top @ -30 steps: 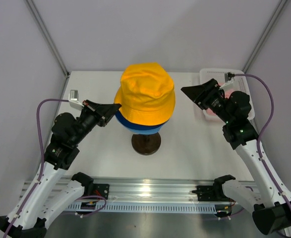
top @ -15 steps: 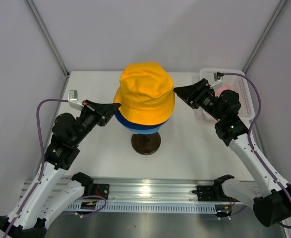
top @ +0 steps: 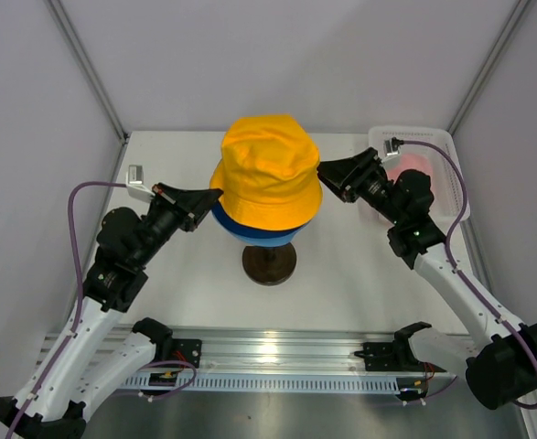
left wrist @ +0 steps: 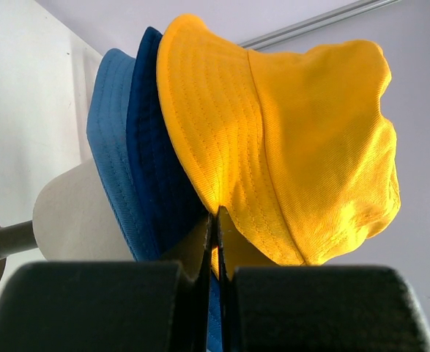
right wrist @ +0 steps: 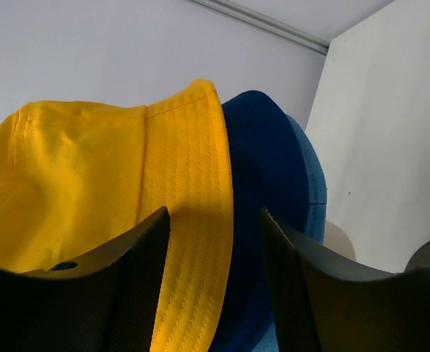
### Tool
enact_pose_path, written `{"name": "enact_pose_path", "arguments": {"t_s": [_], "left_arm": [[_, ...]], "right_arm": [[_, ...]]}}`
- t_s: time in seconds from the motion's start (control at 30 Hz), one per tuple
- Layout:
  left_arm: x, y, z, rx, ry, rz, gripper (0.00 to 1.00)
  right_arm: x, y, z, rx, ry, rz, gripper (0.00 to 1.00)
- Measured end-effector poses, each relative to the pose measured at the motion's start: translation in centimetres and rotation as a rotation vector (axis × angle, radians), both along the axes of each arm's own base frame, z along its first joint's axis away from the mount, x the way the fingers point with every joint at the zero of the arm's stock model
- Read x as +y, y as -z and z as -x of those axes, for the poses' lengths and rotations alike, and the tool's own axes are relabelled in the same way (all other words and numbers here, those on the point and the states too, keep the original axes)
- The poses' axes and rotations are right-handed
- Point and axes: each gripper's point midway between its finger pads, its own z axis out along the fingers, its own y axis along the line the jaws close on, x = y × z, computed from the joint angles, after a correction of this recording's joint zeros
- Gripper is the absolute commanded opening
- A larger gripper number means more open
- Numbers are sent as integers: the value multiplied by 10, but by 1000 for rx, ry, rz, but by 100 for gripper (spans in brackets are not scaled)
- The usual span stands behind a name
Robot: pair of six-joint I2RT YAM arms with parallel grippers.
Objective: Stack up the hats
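The yellow-orange hat [top: 270,174] tops a stack over the navy hat [top: 224,218] and the light blue hat [top: 266,238] on the cream mannequin head. My left gripper [top: 215,194] is shut on the yellow hat's left brim [left wrist: 200,169], the fingertips pinching its edge [left wrist: 218,220]. At the hat's right side my right gripper [top: 323,172] is open. Its fingers [right wrist: 145,253] straddle the yellow brim [right wrist: 193,220] without pinching it; the navy hat [right wrist: 262,183] and light blue hat [right wrist: 313,191] lie just behind. A pink hat [top: 413,165] lies in the basket.
The mannequin head [left wrist: 75,220] stands on a dark round base [top: 270,263] mid-table. A white mesh basket [top: 433,137] sits at the back right corner, behind my right arm. Tent walls and poles close in the table's back and sides.
My right gripper has swung left from the basket to the yellow hat's right brim, its jaws narrowing. The left gripper and the hat stack have stayed put.
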Motion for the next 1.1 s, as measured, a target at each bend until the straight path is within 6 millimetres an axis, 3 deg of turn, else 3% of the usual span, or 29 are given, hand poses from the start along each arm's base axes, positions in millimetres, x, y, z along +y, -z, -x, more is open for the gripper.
{"name": "enact_pose_path", "arguments": {"t_s": [0.17, 0.27, 0.37, 0.47, 0.5, 0.57, 0.97, 1.1], "left_arm": [[-1, 0, -2, -1, -2, 0, 1], [0, 0, -3, -2, -4, 0, 1], [0, 0, -3, -6, -5, -5, 1], [0, 0, -3, -6, -9, -6, 1], [0, 0, -3, -7, -10, -6, 1], [1, 0, -4, -7, -13, -9, 1], [9, 3, -8, -4, -63, -79, 1], [16, 5, -10, -2, -102, -123, 1]], "right_arm": [[3, -1, 3, 41, -19, -84, 54], [3, 0, 4, 74, -25, -126, 45], [3, 1, 7, 101, -31, -160, 34], [4, 1, 9, 121, -36, -184, 18], [3, 2, 9, 128, -36, -188, 7], [3, 5, 9, 143, -33, -196, 0], [-9, 8, 16, 104, 23, -170, 0], [-10, 29, 18, 120, 38, -135, 0]]}}
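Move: The left hand still pinches the left brim of the yellow hat, whose middle lies about 12 cm to its right, 4 cm ahead and 4 cm above. The right hand's half-open fingers straddle the hat's right brim edge: the hat's middle is some 12 cm to its left, 1 cm ahead and 4 cm above. The dark blue hat under it is equally far left and ahead, at hand height; the light blue hat is another 3 cm down. Starting with its fingers either side of the yellow hat's right brim, the right hand tilts some 15 degrees, easing back about a centimetre as it shuts fully, then backs off a little farther and to the right and drops, about 3 cm down in all, most of it at the very end, ending shut with no brim between its fingers. The left hand keeps its pinch on the left brim, nearly still at first, and late on draws about 1.5 cm left and 1 cm forward, away from the right hand, with a slight turn of the wrist. ##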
